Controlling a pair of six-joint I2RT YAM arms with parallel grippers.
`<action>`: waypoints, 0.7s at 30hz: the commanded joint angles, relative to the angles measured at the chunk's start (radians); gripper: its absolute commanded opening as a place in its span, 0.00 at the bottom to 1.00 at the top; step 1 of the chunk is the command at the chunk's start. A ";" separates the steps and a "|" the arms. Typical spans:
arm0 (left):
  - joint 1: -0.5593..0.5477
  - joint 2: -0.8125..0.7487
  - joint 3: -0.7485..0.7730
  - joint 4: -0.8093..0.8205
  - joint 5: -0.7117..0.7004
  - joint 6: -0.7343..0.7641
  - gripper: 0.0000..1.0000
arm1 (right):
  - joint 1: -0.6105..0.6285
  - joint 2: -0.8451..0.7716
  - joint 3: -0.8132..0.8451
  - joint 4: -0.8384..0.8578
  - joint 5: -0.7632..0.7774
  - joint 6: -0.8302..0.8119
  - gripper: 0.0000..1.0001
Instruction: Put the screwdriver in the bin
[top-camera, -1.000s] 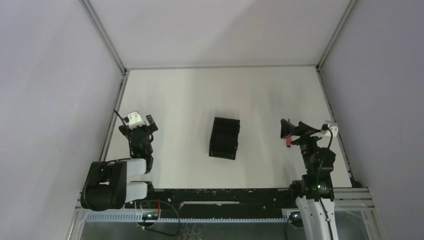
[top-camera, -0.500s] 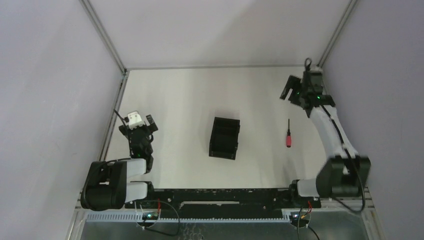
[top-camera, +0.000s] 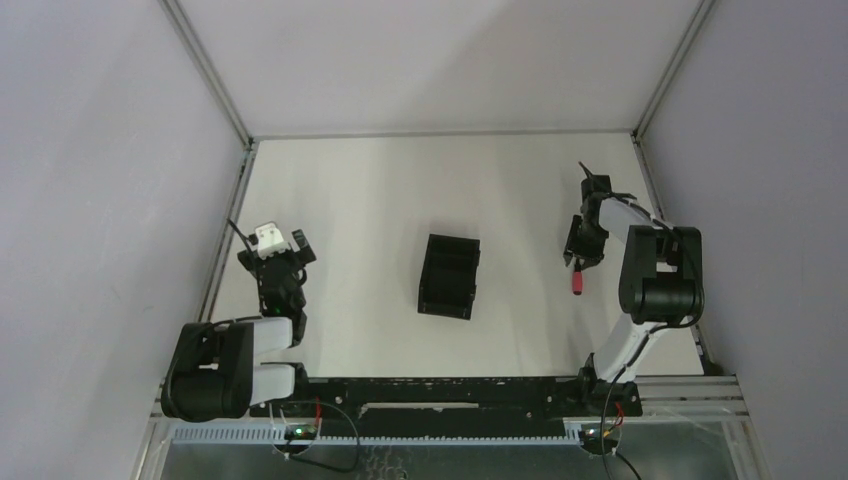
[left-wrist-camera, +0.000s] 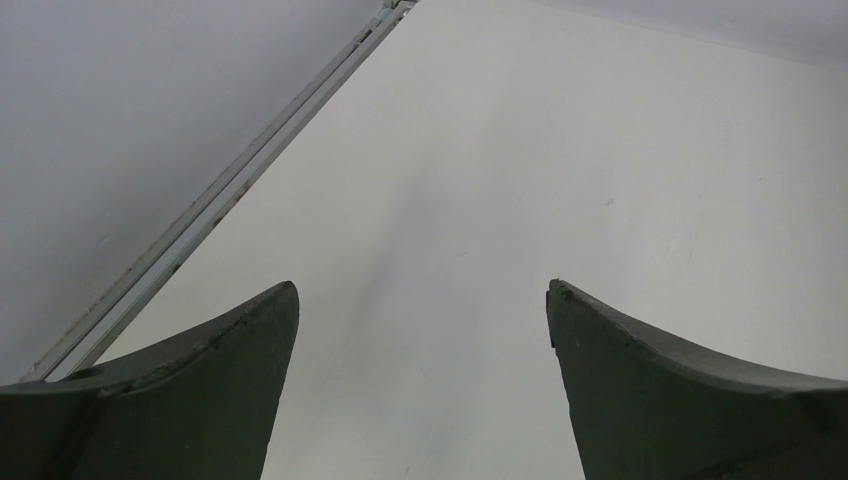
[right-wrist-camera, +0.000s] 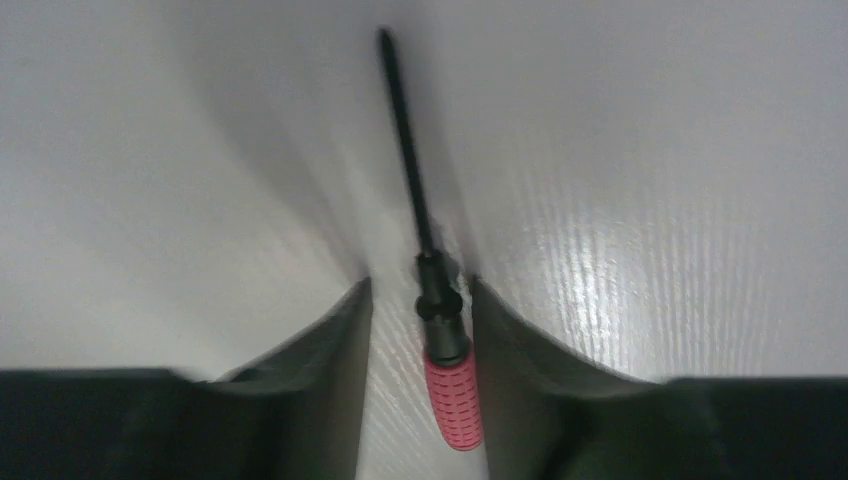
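The screwdriver (top-camera: 577, 283), with a red handle and a thin dark shaft, lies on the table right of the black bin (top-camera: 448, 275). My right gripper (top-camera: 583, 246) is down over its shaft end. In the right wrist view the screwdriver (right-wrist-camera: 453, 400) lies between the two fingers of the right gripper (right-wrist-camera: 420, 290). The jaws are narrowly apart: the right finger is close against it, and a gap shows on the left. My left gripper (top-camera: 287, 256) rests at the near left, open and empty (left-wrist-camera: 420, 300).
The enclosure's walls and metal frame rails (top-camera: 650, 200) run along the table's left, right and far edges. The right arm's links (top-camera: 660, 270) stand just right of the screwdriver.
The right arm swung from the near right out to the far right, then came back down. Its gripper now straddles the screwdriver, which has not moved. The left arm is still.
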 joint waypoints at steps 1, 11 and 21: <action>-0.003 0.002 0.046 0.037 0.008 0.017 0.98 | -0.012 0.039 -0.014 0.014 -0.008 -0.026 0.32; -0.003 0.002 0.047 0.038 0.008 0.016 0.98 | 0.023 -0.092 0.248 -0.408 -0.041 -0.011 0.00; -0.002 0.002 0.047 0.037 0.008 0.017 0.98 | 0.236 -0.151 0.546 -0.665 0.012 0.133 0.00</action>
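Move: Around the screwdriver's black collar, the right hand is already down with its fingers partly open on either side; the screwdriver's middle is about level with the hand point, 0 cm off in every direction. The black bin is some 24 cm to this hand's left, about 2 cm farther back, its middle roughly 3 cm higher. From the left hand, the screwdriver lies about 55 cm to the right, 2 cm back and 10 cm lower. Closing on the collar just ahead of the red handle, the right hand's fingers pinch the screwdriver while the hand stays low, barely shifting. The hand then lifts the screwdriver about 15 cm almost straight up, quickening, and in the last part swings some 5 cm left towards the bin with a slight counter-clockwise turn. ##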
